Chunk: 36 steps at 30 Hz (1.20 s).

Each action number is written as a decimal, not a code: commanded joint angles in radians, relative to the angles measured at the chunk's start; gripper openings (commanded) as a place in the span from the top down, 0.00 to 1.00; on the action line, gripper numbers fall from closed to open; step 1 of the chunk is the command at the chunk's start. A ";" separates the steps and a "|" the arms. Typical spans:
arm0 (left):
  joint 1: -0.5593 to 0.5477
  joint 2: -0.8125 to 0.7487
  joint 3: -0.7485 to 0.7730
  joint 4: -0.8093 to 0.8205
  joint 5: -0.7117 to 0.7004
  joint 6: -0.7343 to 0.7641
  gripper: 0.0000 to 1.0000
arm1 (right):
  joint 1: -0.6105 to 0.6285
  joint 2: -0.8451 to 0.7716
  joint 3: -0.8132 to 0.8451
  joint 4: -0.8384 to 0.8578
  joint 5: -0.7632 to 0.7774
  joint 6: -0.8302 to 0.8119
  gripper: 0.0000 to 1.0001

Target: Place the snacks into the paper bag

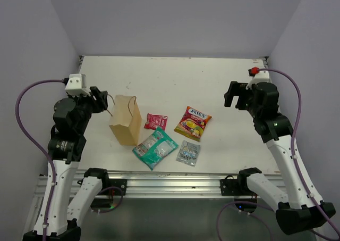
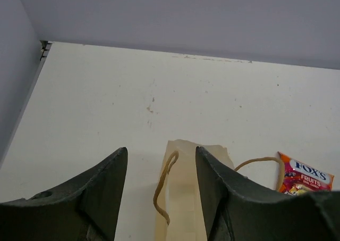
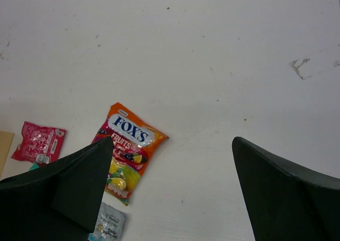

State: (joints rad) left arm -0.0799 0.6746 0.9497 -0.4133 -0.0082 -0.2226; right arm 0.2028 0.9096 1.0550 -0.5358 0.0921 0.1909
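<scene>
The tan paper bag (image 1: 126, 121) stands upright left of centre; it also shows in the left wrist view (image 2: 188, 198). Right of it lie the small red packet (image 1: 155, 122), the red-yellow fruit-print candy bag (image 1: 193, 123), the teal-green bag (image 1: 155, 148) and the clear silvery-blue packet (image 1: 188, 152). My left gripper (image 1: 104, 101) is open and empty, just left of the bag's top, with one thin handle (image 2: 163, 188) between its fingers. My right gripper (image 1: 236, 96) is open and empty, raised to the right of the candy bag (image 3: 130, 150).
The white table (image 1: 170, 76) ends at grey walls behind and on both sides. A metal rail (image 1: 159, 185) runs along the near edge between the arm bases. The red packet (image 3: 38, 143) and the silvery-blue packet (image 3: 109, 225) show in the right wrist view.
</scene>
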 commanded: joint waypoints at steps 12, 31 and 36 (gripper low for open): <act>-0.004 0.074 -0.084 -0.058 0.062 -0.067 0.43 | 0.000 0.006 -0.043 0.011 0.003 0.027 0.01; -0.014 0.189 -0.108 -0.061 0.102 -0.086 0.62 | 0.003 0.164 -0.139 0.083 -0.089 0.051 0.05; -0.023 0.210 -0.111 -0.062 0.102 -0.086 0.74 | 0.017 0.242 -0.176 0.146 -0.084 0.071 0.07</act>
State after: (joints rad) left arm -0.0921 0.8761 0.8478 -0.4873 0.0757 -0.3012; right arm 0.2085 1.1145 0.9005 -0.4641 0.0261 0.2359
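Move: The left hand goes for the paper bag's left handle, roughly 3 cm ahead, 2 cm right and 10 cm below. The bag's middle is level with it, some 8 cm right and 22 cm down; the small red packet is about 5 cm ahead and 20 cm right. From the right hand the Fox's packet lies about 3 cm ahead, 14 cm left and 27 cm below; the silver packet is 13 cm nearer the base than the Fox's packet and 2 cm to its left. Downward with both hands: the left sinks about 12 cm and a little to its right, its fingers tipping down some 20 degrees, then narrows them from half open to about a third around the bag's left handle. The right, wide open, eases down slowly and then faster, about 11 cm in all, tipping down and edging left towards the Fox's packet without touching it. ##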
